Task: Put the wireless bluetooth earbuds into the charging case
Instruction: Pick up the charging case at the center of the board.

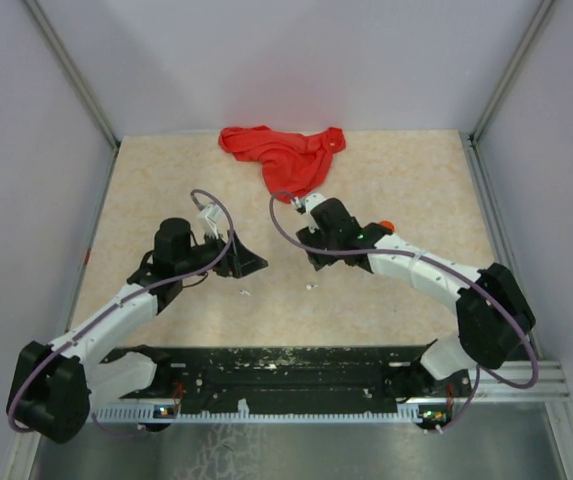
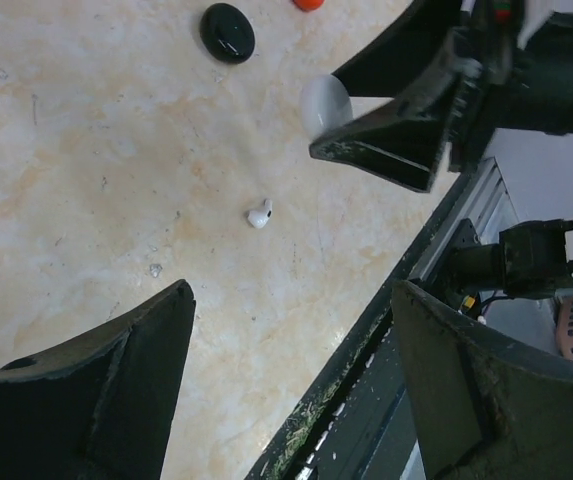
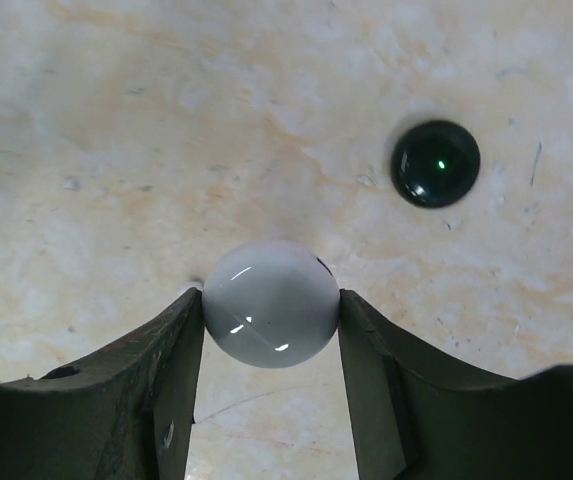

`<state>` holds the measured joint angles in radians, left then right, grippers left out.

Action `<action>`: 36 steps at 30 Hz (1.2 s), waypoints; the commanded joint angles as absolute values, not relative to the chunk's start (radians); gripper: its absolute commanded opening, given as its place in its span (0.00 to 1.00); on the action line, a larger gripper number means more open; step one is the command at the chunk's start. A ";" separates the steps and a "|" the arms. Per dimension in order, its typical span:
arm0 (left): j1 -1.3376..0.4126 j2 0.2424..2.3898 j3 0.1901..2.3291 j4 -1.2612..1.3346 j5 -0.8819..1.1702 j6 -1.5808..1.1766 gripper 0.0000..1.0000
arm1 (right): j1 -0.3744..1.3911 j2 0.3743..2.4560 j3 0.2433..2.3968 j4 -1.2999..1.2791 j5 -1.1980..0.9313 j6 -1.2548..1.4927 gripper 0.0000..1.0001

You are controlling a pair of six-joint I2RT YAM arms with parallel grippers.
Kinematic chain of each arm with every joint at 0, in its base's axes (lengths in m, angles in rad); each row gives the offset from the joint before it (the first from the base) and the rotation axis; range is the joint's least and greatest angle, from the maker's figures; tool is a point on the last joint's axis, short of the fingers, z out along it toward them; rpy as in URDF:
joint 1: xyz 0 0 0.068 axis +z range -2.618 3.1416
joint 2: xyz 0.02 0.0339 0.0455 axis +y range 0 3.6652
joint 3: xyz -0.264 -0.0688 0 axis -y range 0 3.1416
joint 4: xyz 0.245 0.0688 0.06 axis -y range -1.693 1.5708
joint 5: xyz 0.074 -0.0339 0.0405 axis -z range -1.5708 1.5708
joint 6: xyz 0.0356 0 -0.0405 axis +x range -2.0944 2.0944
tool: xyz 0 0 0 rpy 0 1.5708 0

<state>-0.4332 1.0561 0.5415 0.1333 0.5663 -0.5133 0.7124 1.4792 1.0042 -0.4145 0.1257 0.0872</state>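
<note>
My right gripper [image 3: 271, 300] is shut on a round white charging case [image 3: 271, 303], one finger pressing each side; the case looks closed, with a seam across it. The left wrist view shows the same white case [image 2: 324, 103] at the tips of the right fingers [image 2: 396, 140]. One white earbud [image 2: 259, 213] lies on the table between the two grippers. In the top view two small white earbuds [image 1: 244, 292] [image 1: 312, 287] lie near the front edge. My left gripper [image 2: 291, 300] hangs open above the middle of the table, holding nothing.
A round black case [image 3: 435, 163] [image 2: 227, 32] sits closed on the table beyond the white one. An orange-red object [image 1: 387, 225] lies beside the right arm. A red cloth [image 1: 284, 152] is bunched at the back. The black front rail [image 2: 366, 360] runs along the table's front edge.
</note>
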 commanded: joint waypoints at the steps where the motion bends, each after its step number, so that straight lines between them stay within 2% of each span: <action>1: -0.366 1.055 0.594 0.116 0.675 -0.541 0.82 | 0.778 1.403 1.081 -0.399 0.038 -0.079 0.50; 6: -0.300 1.068 0.630 0.109 0.783 -0.549 0.76 | 0.857 1.386 1.116 -0.440 -0.026 -0.204 0.50; 13: -0.298 1.093 0.656 0.117 0.923 -0.541 0.68 | 0.905 1.331 1.135 -0.407 -0.179 -0.370 0.50; 17: -0.300 1.111 0.661 0.118 0.986 -0.567 0.56 | 0.934 1.302 1.140 -0.383 -0.253 -0.478 0.50; 29: -0.363 1.106 0.656 0.174 1.010 -0.624 0.58 | 0.983 1.319 1.183 -0.379 -0.305 -0.611 0.47; 36: -0.379 1.118 0.658 0.179 1.013 -0.632 0.54 | 1.010 1.341 1.204 -0.392 -0.287 -0.649 0.47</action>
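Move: My right hand already holds the white charging case, about 13 cm to the right of my left hand's open fingers, some 4 cm farther out and 6 cm lower. So from my right hand the left fingertips lie about 13 cm left, 4 cm back and 6 cm up. Below my right hand, the black case sits 6 cm ahead, 4 cm right and 8 cm down, and a white earbud 5 cm back, 1 cm left and 9 cm down. I keep the white charging case pinched in my right hand and carry it left, up and back to my left fingertips, each by about 10 cm, swinging the hand some 60 degrees counter-clockwise and tipping the fingers up. My left hand makes a small hop forward-left, then draws back and up about 5 cm, turning slightly clockwise and partly closing its fingers around the case. ##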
